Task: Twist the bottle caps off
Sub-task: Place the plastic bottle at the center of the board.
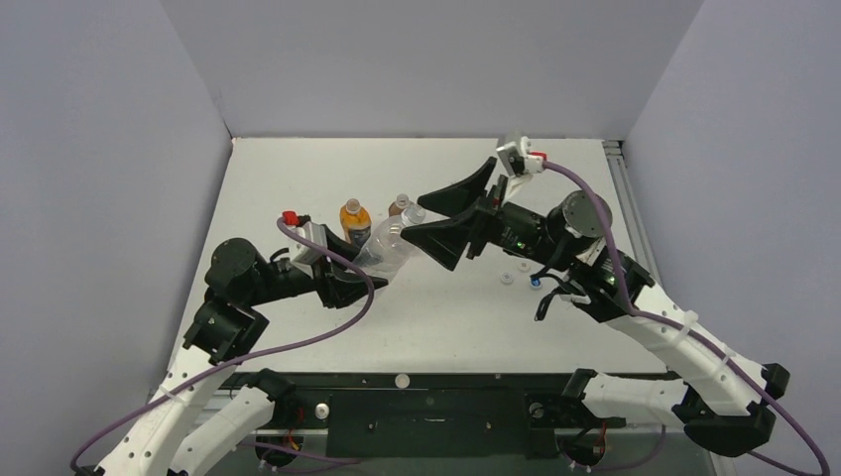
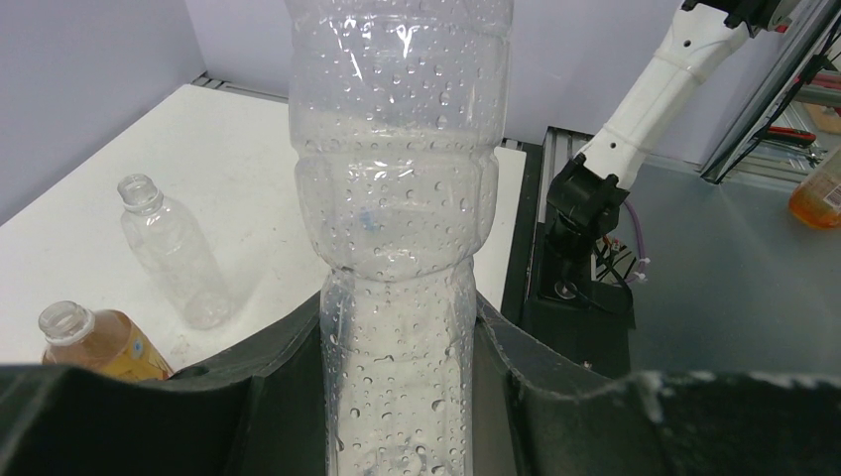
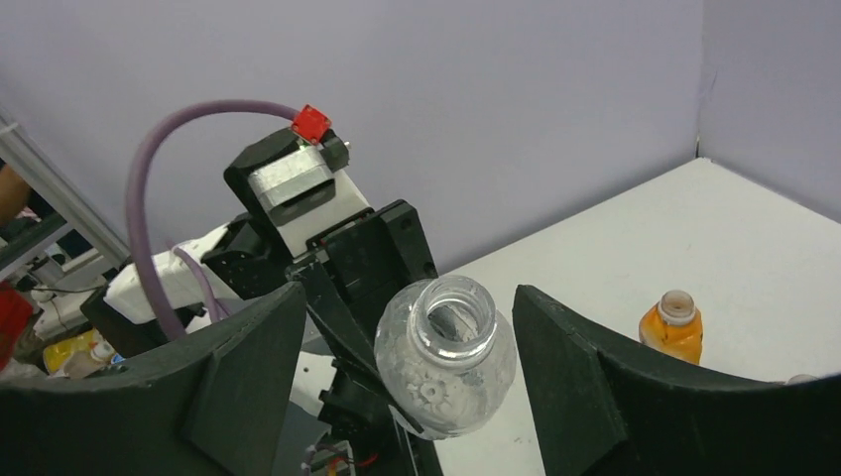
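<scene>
My left gripper [image 1: 349,266] [image 2: 397,342] is shut on the lower body of a large clear bottle [image 1: 387,241] [image 2: 397,169] wet with droplets, holding it tilted above the table. Its neck [image 3: 454,315] is open, with no cap on it. My right gripper [image 1: 414,218] [image 3: 409,302] stands open with one finger on each side of that neck, touching nothing. A white cap [image 1: 507,279] and a blue cap [image 1: 536,283] lie loose on the table under the right arm. The orange bottle [image 1: 354,220] [image 2: 99,342] [image 3: 674,327] and a small clear-looking bottle [image 1: 400,206] [image 2: 174,253] stand uncapped behind.
The white table [image 1: 298,169] is walled by grey panels at the back and sides. A black rail [image 1: 417,397] runs along the near edge between the arm bases. Purple cables loop from both wrists.
</scene>
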Available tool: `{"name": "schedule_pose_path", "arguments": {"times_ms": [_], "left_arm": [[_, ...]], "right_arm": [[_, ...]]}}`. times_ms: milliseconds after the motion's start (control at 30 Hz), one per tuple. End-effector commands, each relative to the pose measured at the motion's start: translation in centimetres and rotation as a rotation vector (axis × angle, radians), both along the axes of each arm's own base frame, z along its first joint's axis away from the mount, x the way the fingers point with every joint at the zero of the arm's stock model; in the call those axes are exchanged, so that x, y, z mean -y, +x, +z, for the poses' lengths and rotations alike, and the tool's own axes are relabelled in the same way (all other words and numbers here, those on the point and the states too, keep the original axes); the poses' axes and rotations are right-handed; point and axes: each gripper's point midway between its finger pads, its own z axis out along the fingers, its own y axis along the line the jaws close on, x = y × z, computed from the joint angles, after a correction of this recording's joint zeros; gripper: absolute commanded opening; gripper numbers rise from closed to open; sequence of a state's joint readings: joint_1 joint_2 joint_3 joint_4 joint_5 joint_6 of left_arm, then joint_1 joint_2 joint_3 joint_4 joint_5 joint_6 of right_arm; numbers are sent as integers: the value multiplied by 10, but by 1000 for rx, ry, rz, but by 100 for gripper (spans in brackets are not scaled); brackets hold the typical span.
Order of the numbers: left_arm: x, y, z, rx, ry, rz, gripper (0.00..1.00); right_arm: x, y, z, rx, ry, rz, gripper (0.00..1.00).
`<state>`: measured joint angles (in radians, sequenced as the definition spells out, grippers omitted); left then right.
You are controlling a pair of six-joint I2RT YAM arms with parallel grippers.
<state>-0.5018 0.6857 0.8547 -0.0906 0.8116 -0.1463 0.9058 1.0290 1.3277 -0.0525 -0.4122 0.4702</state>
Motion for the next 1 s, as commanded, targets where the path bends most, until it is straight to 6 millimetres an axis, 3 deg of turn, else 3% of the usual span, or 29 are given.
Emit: {"name": "schedule_pose_path", "arguments": {"times_ms": [0, 167, 233, 433, 467, 500, 533, 567, 633, 800, 967], "left_arm": [[-2, -2, 17, 58, -36, 2, 0], [-3, -3, 18, 62, -36, 1, 0], [-3, -3, 17, 62, -37, 1, 0], [-4, -1, 18, 58, -40, 20, 0], [-4, 1, 18, 53, -41, 30, 6], [-6, 5, 17, 36, -43, 58, 28], [-6, 7, 16, 26, -44, 74, 43], [-8, 13, 13, 1, -37, 105, 73], [-11, 22, 2, -48, -8, 160, 99], [-29, 38, -30, -108, 130, 269, 97], [-65, 62, -57, -265, 218, 418, 97]], "right_arm": [[-14, 2, 19, 57, 9, -15, 70], [-26, 15, 2, 30, -42, -60, 64], [-27, 15, 1, 23, -36, -59, 56], [-28, 18, -5, -1, -26, -69, 19], [-27, 18, -6, -4, -27, -74, 8], [-27, 21, -10, -11, -33, -86, 0], [-25, 21, -11, -13, -38, -94, 0], [-24, 25, -15, -17, -47, -111, 0], [-21, 30, -23, -19, -88, -147, 0], [-6, 58, -79, -20, -342, -300, 0], [6, 78, -138, -49, -498, -411, 0]]}}
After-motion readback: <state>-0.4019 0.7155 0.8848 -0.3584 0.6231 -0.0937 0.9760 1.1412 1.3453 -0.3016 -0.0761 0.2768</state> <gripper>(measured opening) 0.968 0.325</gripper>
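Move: The right hand's open fingers have the neck of the plastic bottle about 4 cm to their left, some 2 cm ahead and 3 cm lower. From the left hand, which still grips this bottle low down, the neck is roughly 11 cm up, 4 cm to the right and 2 cm ahead. On the board, some 40 cm below the right hand, the brown bottle stands about 20 cm ahead and 5 cm left, the orange bottle about 19 cm ahead and 13 cm left. Leftward and slightly down and forward, the right hand comes some 4 cm onto the bottle's neck and pinches it while the left hand holds still. The left then opens wide and backs off down, forward and left; the right carries the bottle about 6 cm down and 4 cm forward towards the board, its fingers tipping down and swinging clockwise, each some 15 degrees. ##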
